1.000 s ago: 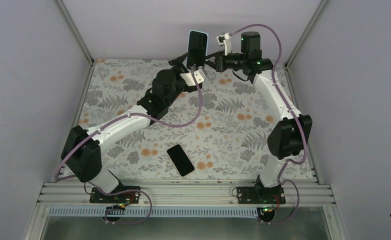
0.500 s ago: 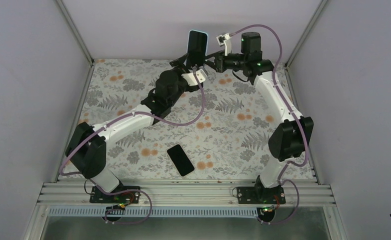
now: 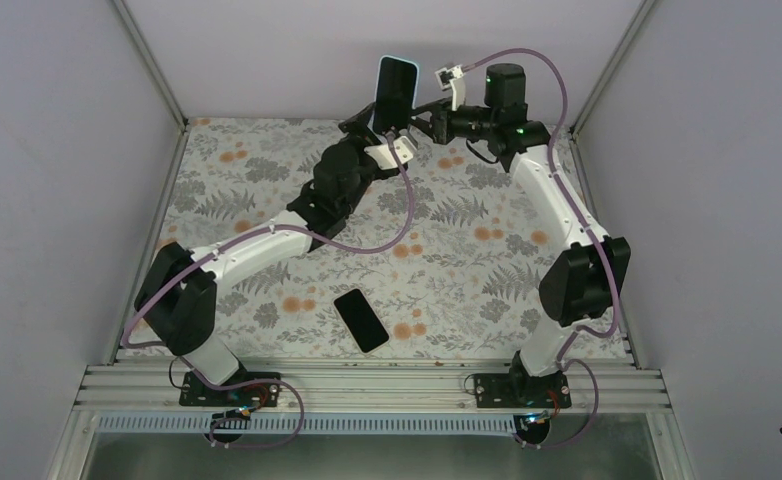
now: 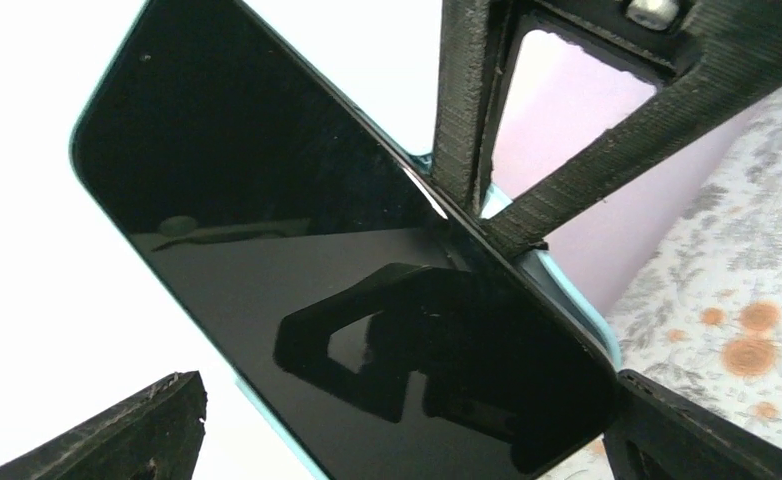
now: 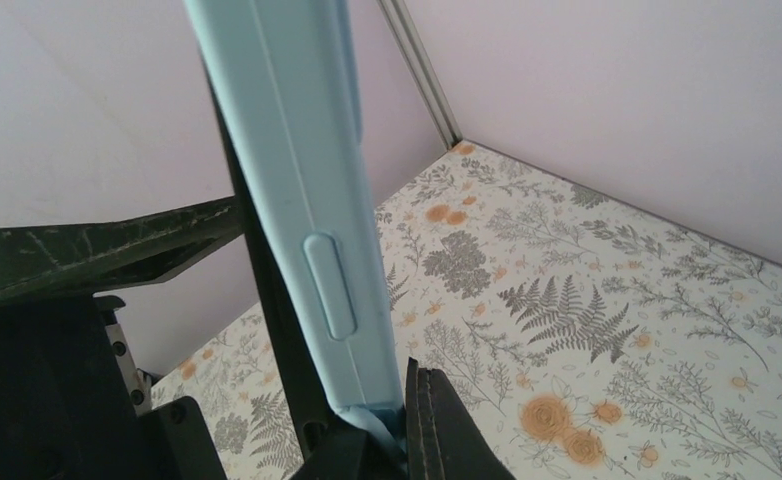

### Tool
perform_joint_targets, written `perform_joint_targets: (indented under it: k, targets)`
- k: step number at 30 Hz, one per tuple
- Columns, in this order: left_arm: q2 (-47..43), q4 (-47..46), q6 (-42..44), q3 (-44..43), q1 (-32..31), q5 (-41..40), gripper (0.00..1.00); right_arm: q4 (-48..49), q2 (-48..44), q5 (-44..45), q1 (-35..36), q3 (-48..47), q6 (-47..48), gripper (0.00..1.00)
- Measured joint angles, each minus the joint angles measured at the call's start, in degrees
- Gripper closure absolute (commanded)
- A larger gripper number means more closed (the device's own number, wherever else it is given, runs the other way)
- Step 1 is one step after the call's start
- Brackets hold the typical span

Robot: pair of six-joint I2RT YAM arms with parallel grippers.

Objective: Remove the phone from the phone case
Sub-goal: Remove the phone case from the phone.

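The phone stands upright in the air at the back of the table, its black screen towards the top camera, inside the light-blue phone case. My right gripper is shut on the case's side edge. In the right wrist view the case is edge-on and pinched at my right gripper, with its lower rim bent. In the left wrist view the screen and blue rim lie between the spread fingers of my left gripper. The right finger touches a corner; a gap shows at the left finger.
A plain all-black phone lies flat on the floral mat near the front middle. Pale walls and metal corner posts close in the back and sides. The right gripper's fingers cross the top of the left wrist view.
My left arm has moved only slightly and its open gripper is still at the phone. The phone and my right gripper have risen very slightly.
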State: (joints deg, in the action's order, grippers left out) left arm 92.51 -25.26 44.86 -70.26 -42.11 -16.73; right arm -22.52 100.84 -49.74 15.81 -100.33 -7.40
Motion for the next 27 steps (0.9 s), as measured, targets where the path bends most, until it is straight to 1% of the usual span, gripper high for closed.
perform_joint_targets:
  k: [3,6,11,17,20,22,23,25,27]
  targets:
    - [1.1,-4.7,3.2,0.6,-1.2,-3.9,0.07,1.2,-0.2,0.2,0.0,0.0,0.0,0.97]
    - [3.7,-12.0,7.3,1.2,-2.6,-8.6,0.18,2.0,-0.3,1.1,0.0,0.1,0.2,0.97]
    - [7.0,-25.9,16.3,4.4,-4.4,-13.0,0.3,3.3,-0.6,1.6,0.2,1.2,0.5,0.97]
    - [8.8,-39.0,26.1,7.4,-5.3,-14.1,0.37,3.5,-1.6,1.3,0.7,1.4,1.3,0.97]
    - [10.4,-45.5,31.5,7.9,-5.7,-14.2,0.44,3.7,-1.9,0.8,1.0,1.4,1.4,0.97]
    - [12.4,-50.4,35.3,7.9,-6.0,-14.2,0.44,3.5,-1.9,0.2,1.0,1.4,1.4,0.97]
    - [13.3,-52.3,37.1,7.9,-6.2,-14.2,0.44,3.5,-2.0,-0.2,1.0,1.8,1.4,0.97]
    - [15.3,-55.3,40.5,7.5,-6.3,-14.4,0.48,3.6,-2.1,-0.7,1.0,2.9,1.4,0.97]
    - [17.2,-57.0,43.0,6.4,-6.5,-14.9,0.5,3.9,-2.2,-0.7,1.0,4.6,1.4,0.97]
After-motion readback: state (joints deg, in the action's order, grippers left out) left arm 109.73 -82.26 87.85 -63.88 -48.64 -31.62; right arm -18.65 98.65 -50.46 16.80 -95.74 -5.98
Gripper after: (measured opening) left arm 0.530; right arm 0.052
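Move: The cased phone stands nearly upright, screen facing back towards the robot. Its middle is about 2 cm ahead of the left hand, 2 cm to its right and 4 cm above. The case, just behind the phone, has its middle some 3 cm ahead, 2 cm right and 4 cm up. From the right hand, already pinching the case's right edge, the phone's middle lies about 3 cm left, level forward, and 4 cm above. The left hand's lower finger works at the phone's lower end, wedging in where the case lip stands away. The hand tips up some 30 degrees, yaws counter-clockwise about 20 and draws back about 2 cm, rising slightly then sinking again, while its fingers close to about half open. The right hand keeps its pinch on the case, easing back about a centimetre and bobbing up, then down. ##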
